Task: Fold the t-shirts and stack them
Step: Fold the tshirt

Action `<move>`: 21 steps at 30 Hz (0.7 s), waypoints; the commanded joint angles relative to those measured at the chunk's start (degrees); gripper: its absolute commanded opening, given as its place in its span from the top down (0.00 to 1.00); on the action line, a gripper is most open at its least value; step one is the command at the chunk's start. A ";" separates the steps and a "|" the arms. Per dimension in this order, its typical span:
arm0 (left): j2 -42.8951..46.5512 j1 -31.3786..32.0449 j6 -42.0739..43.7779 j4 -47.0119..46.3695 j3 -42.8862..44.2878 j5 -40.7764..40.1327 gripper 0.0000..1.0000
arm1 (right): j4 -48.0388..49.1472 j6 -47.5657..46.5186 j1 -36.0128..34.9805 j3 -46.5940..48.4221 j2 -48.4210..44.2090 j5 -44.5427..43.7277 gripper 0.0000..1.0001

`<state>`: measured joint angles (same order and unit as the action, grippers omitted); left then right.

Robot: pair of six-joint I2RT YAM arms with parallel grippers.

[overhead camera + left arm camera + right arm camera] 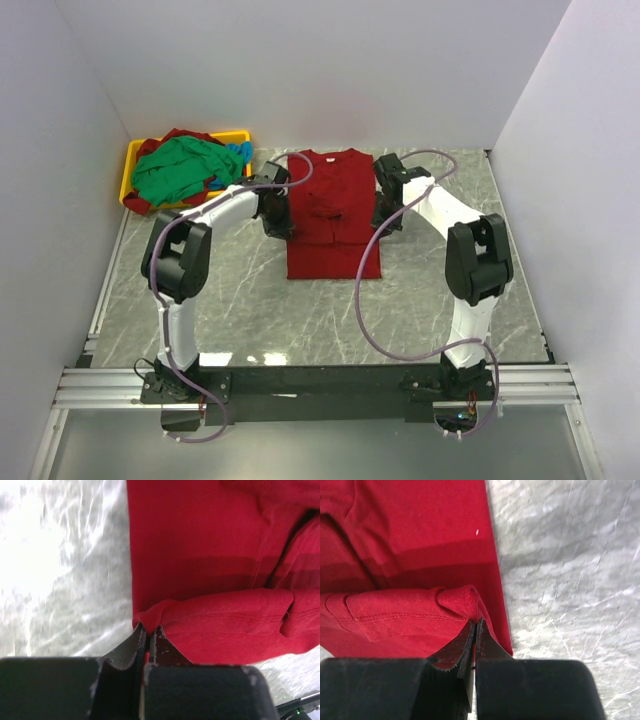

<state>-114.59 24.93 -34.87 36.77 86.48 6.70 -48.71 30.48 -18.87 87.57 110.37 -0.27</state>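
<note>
A deep red t-shirt lies in the middle of the table, folded narrow, with its neck at the far end. My left gripper is at the shirt's left edge and is shut on a pinch of its red cloth. On the opposite edge my right gripper is shut on a bunched corner of the same shirt. Both pinched corners are raised over the flat body of the shirt. More t-shirts, a green one with red and blue ones under it, are heaped at the back left.
A yellow plastic tray holds the heap of shirts at the back left corner, close to the left wall. White walls close the table at the left, back and right. A purple cable loops from the right arm over the marble surface.
</note>
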 commanded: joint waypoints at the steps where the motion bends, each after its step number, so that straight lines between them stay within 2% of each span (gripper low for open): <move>1: -1.69 -1.02 2.27 1.46 3.87 0.77 1.00 | -2.26 -1.91 1.38 4.53 1.86 0.09 1.00; 6: -4.24 -2.16 2.09 1.89 6.59 1.39 1.00 | -3.32 -3.06 2.09 8.83 5.56 1.23 1.00; 9: -5.47 -3.13 1.56 2.34 9.40 1.65 0.87 | -4.03 -3.32 2.70 12.26 7.40 2.38 0.99; 10: -5.73 -3.30 1.13 2.51 10.28 1.39 0.80 | -4.20 -3.32 2.96 13.40 7.84 2.82 0.96; 11: -5.82 -3.57 0.77 2.69 12.20 1.04 0.78 | -4.64 -3.41 3.14 14.72 8.37 3.17 0.94; 12: -5.91 -4.18 0.51 2.69 13.18 0.95 0.74 | -4.99 -3.50 3.58 17.87 9.59 3.96 0.86; 13: -6.26 -4.45 -0.01 2.78 14.24 0.86 0.67 | -5.52 -3.50 3.84 19.73 10.30 4.49 0.82; 15: -6.88 -5.24 -0.54 3.04 17.22 0.77 0.58 | -6.57 -3.06 4.80 24.81 11.97 6.41 0.76; 17: -7.05 -5.77 -1.07 2.95 19.24 0.95 0.56 | -6.32 -2.27 5.69 27.12 12.50 8.17 0.73; 18: -7.06 -5.94 -1.25 2.87 19.69 0.77 0.55 | -5.96 -2.09 6.04 28.08 12.42 9.40 0.68; 21: -6.01 -5.94 -1.60 2.16 19.43 0.77 0.53 | -4.65 -1.83 7.27 27.22 11.28 10.73 0.62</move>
<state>-121.49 18.74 -35.68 39.40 104.53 7.68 -53.67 28.42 -12.82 113.40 123.11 7.64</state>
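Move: Both hands already hold the corners of the turned-up t-shirt hem; its laying spot is about 2 cm ahead of each hand and some 2 cm below, a centimetre or so to the left hand's right and to the right hand's left. From the left hand, the rumpled sleeves lie about 6 cm ahead and 11 cm right, the collar 23 cm ahead and 13 cm right. From the right hand, the rumpled sleeves are 5 cm ahead and 14 cm left, the collar 22 cm ahead and 13 cm left. Both hands ease forward together about 2 cm while sinking slightly, still pinching the hem corners, to bring the folded-up edge down onto the upper half of the t-shirt. Then the fingers open to under half and let the corners go while both hands carry on forward along the shirt's side edges towards the collar and lift off some 5 cm, ending about 9 cm farther out, with the fingertips swinging slightly forward. ##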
